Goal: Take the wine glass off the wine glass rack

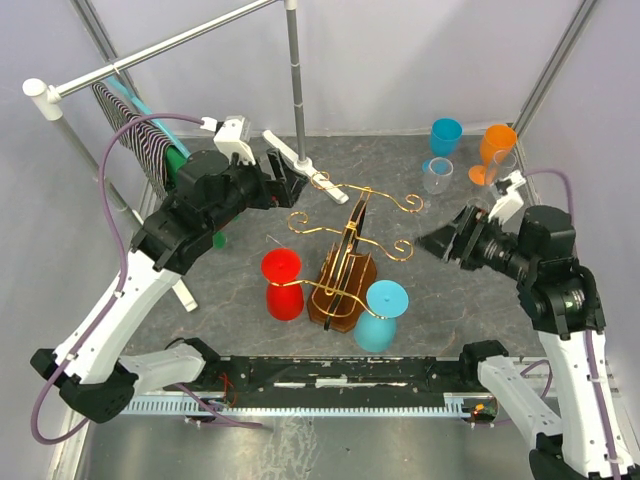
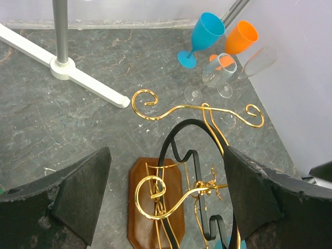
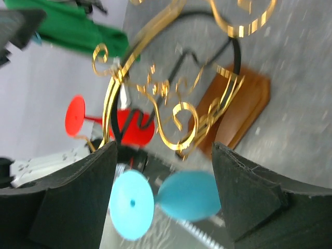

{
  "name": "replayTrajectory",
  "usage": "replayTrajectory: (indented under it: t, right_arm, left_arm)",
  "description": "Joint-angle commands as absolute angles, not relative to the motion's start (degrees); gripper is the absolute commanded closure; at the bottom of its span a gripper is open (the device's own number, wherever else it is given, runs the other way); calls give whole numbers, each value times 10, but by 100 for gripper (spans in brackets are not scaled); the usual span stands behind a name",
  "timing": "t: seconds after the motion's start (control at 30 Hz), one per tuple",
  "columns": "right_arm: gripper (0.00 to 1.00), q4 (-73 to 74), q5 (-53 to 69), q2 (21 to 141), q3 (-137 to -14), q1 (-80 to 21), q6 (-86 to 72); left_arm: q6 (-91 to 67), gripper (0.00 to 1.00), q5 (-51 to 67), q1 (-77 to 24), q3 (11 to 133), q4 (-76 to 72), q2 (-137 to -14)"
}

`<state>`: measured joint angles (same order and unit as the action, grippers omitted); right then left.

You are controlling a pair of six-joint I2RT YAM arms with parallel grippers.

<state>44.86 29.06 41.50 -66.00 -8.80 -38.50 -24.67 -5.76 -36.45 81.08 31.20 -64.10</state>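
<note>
The wine glass rack [image 1: 345,262], gold scroll wire on a brown wooden base, stands mid-table. A red wine glass [image 1: 283,285] hangs upside down from its front-left arm. A cyan wine glass [image 1: 383,313] hangs upside down from its front-right arm. My left gripper [image 1: 290,180] is open and empty, above the rack's back-left scroll; in the left wrist view the rack [image 2: 155,207] lies between its fingers [image 2: 78,192]. My right gripper [image 1: 445,243] is open and empty, right of the rack. In the right wrist view the cyan glass [image 3: 189,194] lies between its fingers [image 3: 249,197], apart from them, with the red glass [image 3: 129,127] behind.
A blue glass [image 1: 444,137], an orange glass [image 1: 495,150] and two clear glasses [image 1: 437,175] stand at the back right. A grey pole frame [image 1: 295,75] with a white foot [image 1: 285,150] stands behind the rack. Striped and green cloths [image 1: 150,140] hang at the left.
</note>
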Motion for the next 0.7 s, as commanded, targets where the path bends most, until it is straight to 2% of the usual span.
replayTrajectory:
  t: [0.0,0.1,0.23,0.67]
  right_arm:
    - [19,566,389,380,-634,-90,-456]
    - [21,557,429,362,-597,-90,-482]
    - [27,510,476,337,-552,-90,-524]
    - [45,420,531,294,-481,-89,-593]
  left_arm:
    - [-263,5,-52,-363,818,319,-617]
    - [-261,5,-45,-363,819,324,-615]
    - [-261,5,-41,-363,814,322,-614]
    - [-265,4,-25,-363,807,307,-620]
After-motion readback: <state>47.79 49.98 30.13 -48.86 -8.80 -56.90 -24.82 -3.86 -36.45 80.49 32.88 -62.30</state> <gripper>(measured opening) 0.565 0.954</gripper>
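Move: The foot of the light-blue glass, hanging from the rack's near right hook, lies about 8 cm back and 9 cm to the left of the right hand, some 7 cm lower. The empty gold curl is about 2 cm ahead and 6 cm to the left of the hand; the red glass's foot is some 17 cm to the left of the light-blue foot and 6 cm farther out. From the left hand, the light-blue foot lies about 14 cm back and 15 cm to the right, well below. Draw the right gripper back about 8 cm and down some 6 cm, easing left nearly 4 cm, so it approaches the foot of the light-blue glass from its right. Turn the wrist some 30 degrees on the way, fingers swinging left and dipping to face the foot, and narrow the wide gap by roughly a third, stopping just short of closing on it. ##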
